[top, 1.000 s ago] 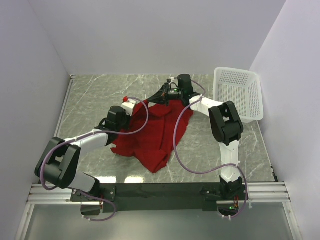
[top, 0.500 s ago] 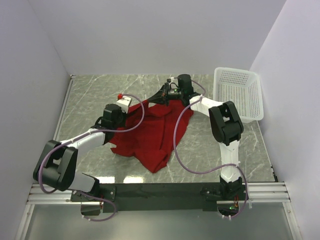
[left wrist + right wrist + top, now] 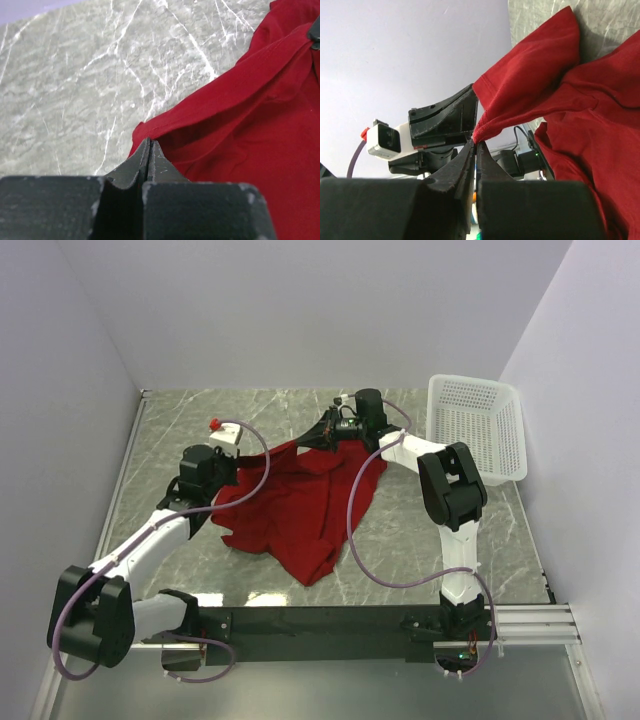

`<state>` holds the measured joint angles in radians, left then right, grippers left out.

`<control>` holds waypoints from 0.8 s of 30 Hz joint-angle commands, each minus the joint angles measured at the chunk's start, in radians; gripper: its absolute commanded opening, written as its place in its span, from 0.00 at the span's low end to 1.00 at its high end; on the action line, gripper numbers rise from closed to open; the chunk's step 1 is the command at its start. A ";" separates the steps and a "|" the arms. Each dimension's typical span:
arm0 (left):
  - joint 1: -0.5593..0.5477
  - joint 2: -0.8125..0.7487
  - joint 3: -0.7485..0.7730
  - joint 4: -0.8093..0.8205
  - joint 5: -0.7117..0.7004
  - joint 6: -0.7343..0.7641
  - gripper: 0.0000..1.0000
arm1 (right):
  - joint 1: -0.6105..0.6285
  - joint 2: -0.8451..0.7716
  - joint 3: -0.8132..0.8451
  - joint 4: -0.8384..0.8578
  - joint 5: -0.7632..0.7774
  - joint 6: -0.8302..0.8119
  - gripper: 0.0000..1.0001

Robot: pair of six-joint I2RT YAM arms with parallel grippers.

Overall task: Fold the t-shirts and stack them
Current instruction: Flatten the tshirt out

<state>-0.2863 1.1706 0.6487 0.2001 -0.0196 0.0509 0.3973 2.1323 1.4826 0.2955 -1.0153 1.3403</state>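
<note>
One deep red t-shirt point(image 3: 300, 505) lies rumpled on the marble table, stretched between both grippers. My left gripper point(image 3: 214, 496) is shut on its left edge; in the left wrist view the jaws point(image 3: 149, 143) meet with the red cloth point(image 3: 240, 125) at their tip. My right gripper point(image 3: 302, 443) is shut on the shirt's far edge and holds it a little off the table. Seen from the right wrist, the tips point(image 3: 476, 142) pinch a fold of the cloth point(image 3: 530, 85).
A white mesh basket point(image 3: 480, 430) stands at the back right, upright on the table. Grey walls close in the table on the left, back and right. Purple cables loop off both arms over the shirt.
My left gripper has shut on the shirt's left edge and drawn it leftward and back, stretching the cloth. The right gripper has stayed where it was.
</note>
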 commanded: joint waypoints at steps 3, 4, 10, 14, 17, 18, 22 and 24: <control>0.044 -0.051 0.012 -0.050 0.032 -0.045 0.01 | -0.003 -0.058 0.018 -0.018 -0.008 -0.053 0.15; 0.052 -0.051 0.022 -0.059 0.032 -0.083 0.01 | -0.002 -0.058 0.019 -0.022 -0.009 -0.061 0.18; 0.125 -0.060 0.095 -0.120 0.023 -0.178 0.01 | -0.012 -0.086 0.088 -0.162 -0.055 -0.355 0.42; 0.147 -0.057 0.156 -0.143 0.023 -0.209 0.01 | -0.046 -0.110 0.142 -0.385 -0.124 -0.730 0.48; 0.157 -0.049 0.204 -0.169 -0.005 -0.227 0.01 | -0.087 -0.111 0.256 -0.706 -0.041 -1.062 0.53; 0.159 -0.048 0.216 -0.179 -0.009 -0.232 0.00 | -0.097 -0.088 0.356 -0.790 0.081 -1.143 0.54; 0.196 -0.054 0.264 -0.197 -0.033 -0.278 0.01 | -0.113 -0.008 0.551 -1.019 0.443 -1.436 0.54; 0.210 -0.060 0.290 -0.232 -0.036 -0.307 0.01 | -0.118 0.031 0.619 -1.078 0.547 -1.492 0.54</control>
<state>-0.0990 1.1400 0.8780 0.0044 -0.0322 -0.1921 0.2863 2.1239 2.0064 -0.5594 -0.7399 0.1432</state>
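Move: The red t-shirt's raised far edge is stretched between both hands' fingertips. Its middle lies about 6 cm to the right of the left hand and 1 cm farther out, and about 6 cm left and 1 cm back from the right hand, level with both. The shirt's body lies some 13 cm back from the right hand, straight below its line, and 14 cm down. The shirt's right end is about 15 cm right of that hand, 1 cm back and 14 cm down. The right fingers open to about half and let go of the raised edge almost in place, then that hand swings away forward and right, some 11 cm in all, rising slightly as the wrist rolls and tips the fingers farther down. The left hand, fingers still shut, draws the edge left, then climbs about 8 cm while edging on left, turning counter-clockwise and ending clear of the cloth. ##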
